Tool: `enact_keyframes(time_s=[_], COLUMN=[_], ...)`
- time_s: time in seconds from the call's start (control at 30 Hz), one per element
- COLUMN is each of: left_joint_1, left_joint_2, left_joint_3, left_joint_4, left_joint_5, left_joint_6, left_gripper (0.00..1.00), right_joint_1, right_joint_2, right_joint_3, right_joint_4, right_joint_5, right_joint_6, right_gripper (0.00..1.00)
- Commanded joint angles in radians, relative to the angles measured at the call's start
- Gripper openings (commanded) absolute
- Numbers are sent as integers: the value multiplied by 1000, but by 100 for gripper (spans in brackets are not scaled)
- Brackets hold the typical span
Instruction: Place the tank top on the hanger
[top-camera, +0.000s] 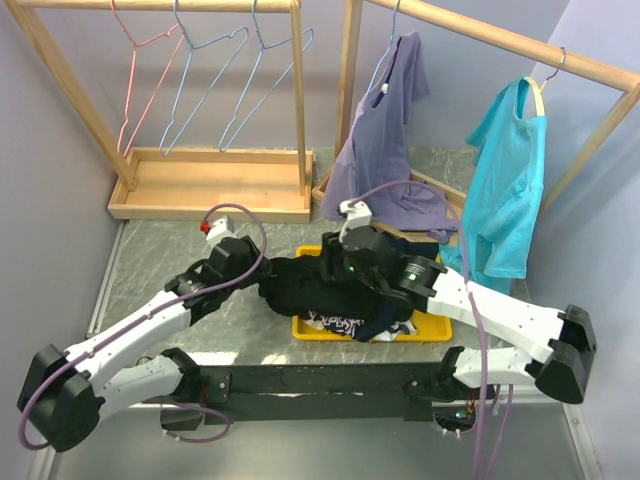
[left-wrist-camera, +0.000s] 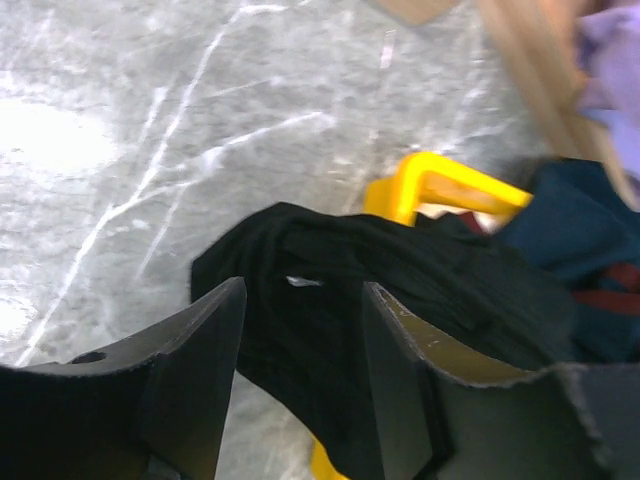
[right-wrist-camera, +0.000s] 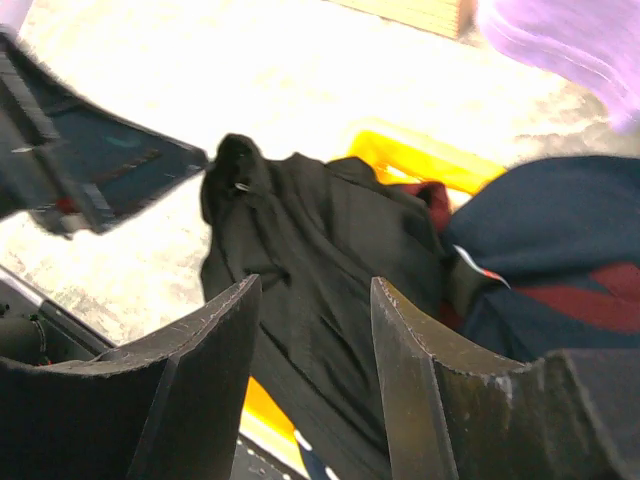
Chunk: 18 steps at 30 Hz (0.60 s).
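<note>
The black tank top lies bunched over the left rim of a yellow tray, spilling onto the marble table. In the left wrist view the tank top runs between my left gripper's parted fingers, with a strip of table showing beside the left finger. My left gripper is at the fabric's left end. My right gripper hovers open just above the tank top, nothing pinched; from above, the right gripper is over the tray's left part. Two pale blue-grey wire hangers hang on the back-left rack.
The yellow tray also holds a navy and red garment and a dark printed one. A pink hanger shares the wooden rack. On the right rack hang a lilac shirt and a turquoise shirt.
</note>
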<state>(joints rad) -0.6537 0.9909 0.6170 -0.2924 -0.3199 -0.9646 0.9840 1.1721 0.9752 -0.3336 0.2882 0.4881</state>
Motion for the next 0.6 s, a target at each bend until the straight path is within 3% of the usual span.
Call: enact_keyframes(time_s=[0.0,0.2,0.3,0.4,0.43,0.57], left_joint_1=[12,14,14,14,14,-3], left_joint_2=[52,135,144,160,161,86], left_joint_3=[9,3,-7,12,35,104], left_joint_4=[30,64,119,130,124,70], left_joint_5=[-10,-8,15,39,44,62], left_joint_6=[4,15,18,46,59,112], left_gripper=[55,52,40,18,2,1], right_joint_1=[18,19,18,18,18,18], right_joint_2=[43,43,29,11,0,-31], right_joint_3=[82,88,79,65,62,40], right_joint_4=[25,11,8,7,5,-2], right_joint_5=[17,22,35,51,55,89], right_joint_6=[-45,-42,-37,-33,-31,-16], right_gripper=[56,57,57,57,57,57])
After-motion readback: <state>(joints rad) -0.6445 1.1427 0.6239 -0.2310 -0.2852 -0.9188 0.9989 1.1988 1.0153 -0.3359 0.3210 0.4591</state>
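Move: The left end of the black tank top lies just under the half-open left fingers, about 4 cm below and 1 cm ahead, 1 cm to the right. The yellow bin that the rest drapes over is centred some 23 cm to the left hand's right, 3 cm back and 8 cm below; the lettered navy shirt in it is about 18 cm right, 8 cm back and 7 cm below. From the right hand that same end of the tank top is roughly 12 cm left, 1 cm ahead and 8 cm below. With its fingers half open, the left hand sinks nearly 4 cm almost straight down onto the tank top's left end, its fingertips tipping about 5 degrees further down. At the bottom the fingers shut fully and pinch the black cloth beside the bin, and the hand then eases up slightly and drifts about 1 cm right, towards the bin. ##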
